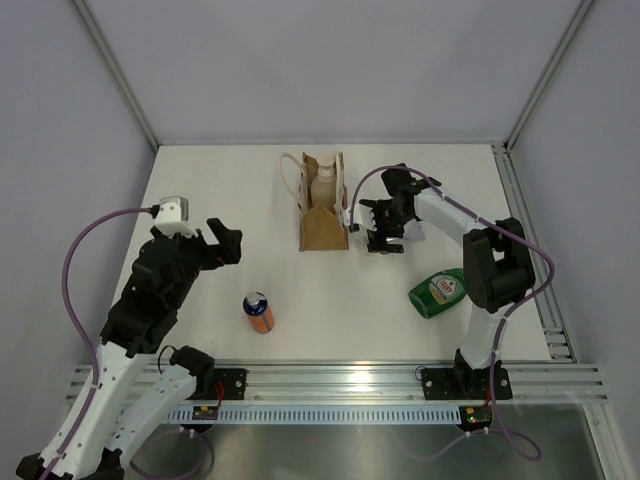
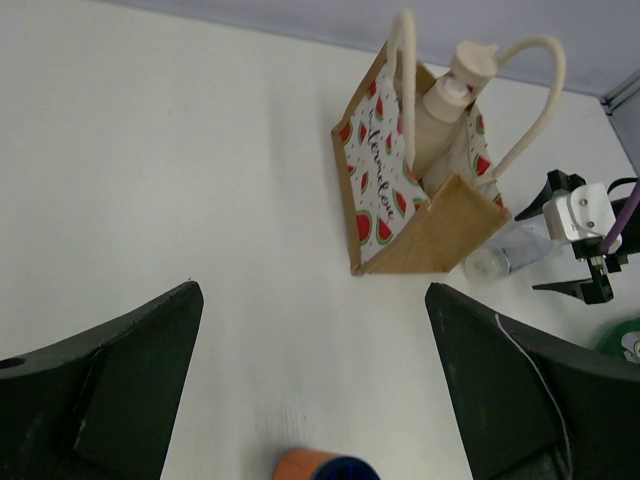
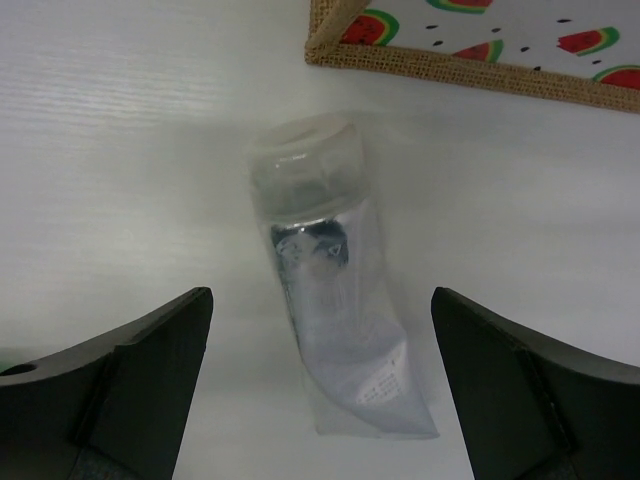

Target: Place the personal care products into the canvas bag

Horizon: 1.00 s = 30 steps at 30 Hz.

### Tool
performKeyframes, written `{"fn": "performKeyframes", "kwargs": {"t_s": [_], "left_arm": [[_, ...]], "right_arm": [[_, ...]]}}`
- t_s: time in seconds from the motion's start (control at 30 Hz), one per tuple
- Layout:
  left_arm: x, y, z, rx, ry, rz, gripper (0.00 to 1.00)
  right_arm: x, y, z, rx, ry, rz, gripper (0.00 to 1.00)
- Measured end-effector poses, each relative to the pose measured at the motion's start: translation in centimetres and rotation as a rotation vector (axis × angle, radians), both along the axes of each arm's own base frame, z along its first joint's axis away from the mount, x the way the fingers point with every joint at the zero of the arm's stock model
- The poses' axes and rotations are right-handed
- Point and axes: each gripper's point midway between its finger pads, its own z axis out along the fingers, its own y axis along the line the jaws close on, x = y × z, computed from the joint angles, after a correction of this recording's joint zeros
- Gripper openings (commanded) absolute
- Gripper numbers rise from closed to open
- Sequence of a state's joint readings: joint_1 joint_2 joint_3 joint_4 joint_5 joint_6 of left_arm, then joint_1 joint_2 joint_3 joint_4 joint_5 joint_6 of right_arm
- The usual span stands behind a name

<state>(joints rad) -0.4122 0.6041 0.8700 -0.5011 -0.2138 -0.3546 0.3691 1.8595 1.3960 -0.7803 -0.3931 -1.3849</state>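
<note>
The canvas bag (image 1: 322, 222) stands upright at the back middle of the table, its watermelon-print side (image 2: 385, 180) facing left. The beige pump-top soap bottle (image 2: 440, 105) stands inside it, with the pump head above the rim. The silvery-clear squeeze tube (image 3: 340, 330) lies flat on the table just right of the bag, white cap (image 3: 300, 165) towards the bag. My right gripper (image 3: 322, 295) hangs open over the tube, one finger on each side, not touching it. My left gripper (image 1: 222, 243) is open and empty, well left of the bag.
An orange and blue can (image 1: 258, 311) stands near the front, partly in my left gripper's view (image 2: 325, 465), at its bottom edge. A green bottle (image 1: 438, 292) lies on its side to the right, next to the right arm. Grey walls close the back and sides.
</note>
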Motion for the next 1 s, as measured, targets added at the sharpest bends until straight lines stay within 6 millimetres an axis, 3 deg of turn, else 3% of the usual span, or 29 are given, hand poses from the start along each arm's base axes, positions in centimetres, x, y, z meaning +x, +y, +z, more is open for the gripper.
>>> {"fn": "performKeyframes", "kwargs": {"t_s": [0.17, 0.37, 0.43, 0.5, 0.53, 0.77, 0.87, 1.0], "left_arm": [[-2.0, 1.3, -3.3, -0.023, 0.08, 0.052, 0.99], [-3.1, 2.1, -3.3, -0.055, 0.071, 0.083, 0.99], [-3.1, 2.1, -3.4, -0.06, 0.076, 0.091, 0.99], [-3.1, 2.2, -3.6, -0.061, 0.083, 0.098, 0.99], [-3.1, 2.3, -3.6, -0.061, 0.086, 0.101, 0.99], [-3.1, 2.3, -4.2, -0.057, 0.099, 0.107, 0.99], [-3.1, 2.4, -4.2, -0.056, 0.1, 0.108, 0.99], [-3.1, 2.4, -4.3, -0.055, 0.101, 0.108, 0.99]], "right_arm": [[0.6, 0.6, -2.8, -0.055, 0.003, 0.021, 0.95], [1.0, 0.4, -4.6, -0.107, -0.013, 0.045, 0.83], [0.7, 0.2, -5.0, -0.115, -0.012, 0.055, 0.73], [0.6, 0.3, -5.1, -0.115, -0.015, 0.062, 0.63], [0.7, 0.4, -5.1, -0.113, -0.022, 0.066, 0.53], [0.9, 1.0, -5.2, -0.091, -0.045, 0.066, 0.31], [0.5, 1.2, -5.0, -0.074, -0.036, 0.052, 0.27], [-2.0, 1.5, -3.8, -0.007, 0.022, 0.033, 0.25]]}}
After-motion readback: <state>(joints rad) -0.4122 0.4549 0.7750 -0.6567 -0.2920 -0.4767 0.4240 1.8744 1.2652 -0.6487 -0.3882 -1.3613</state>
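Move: The open right hand hovers over the clear bottle, whose middle lies some 5 cm below, about 1 cm ahead and 2 cm to the right. The canvas bag stands about 12 cm left and 6 cm ahead of this hand, the green bottle roughly 14 cm back and 11 cm right. From the left hand the clear bottle lies some 14 cm ahead, 36 cm right and 27 cm down. Right hand sinks about 5 cm, pinches the clear bottle, draws it back; left hand eases down and back. ##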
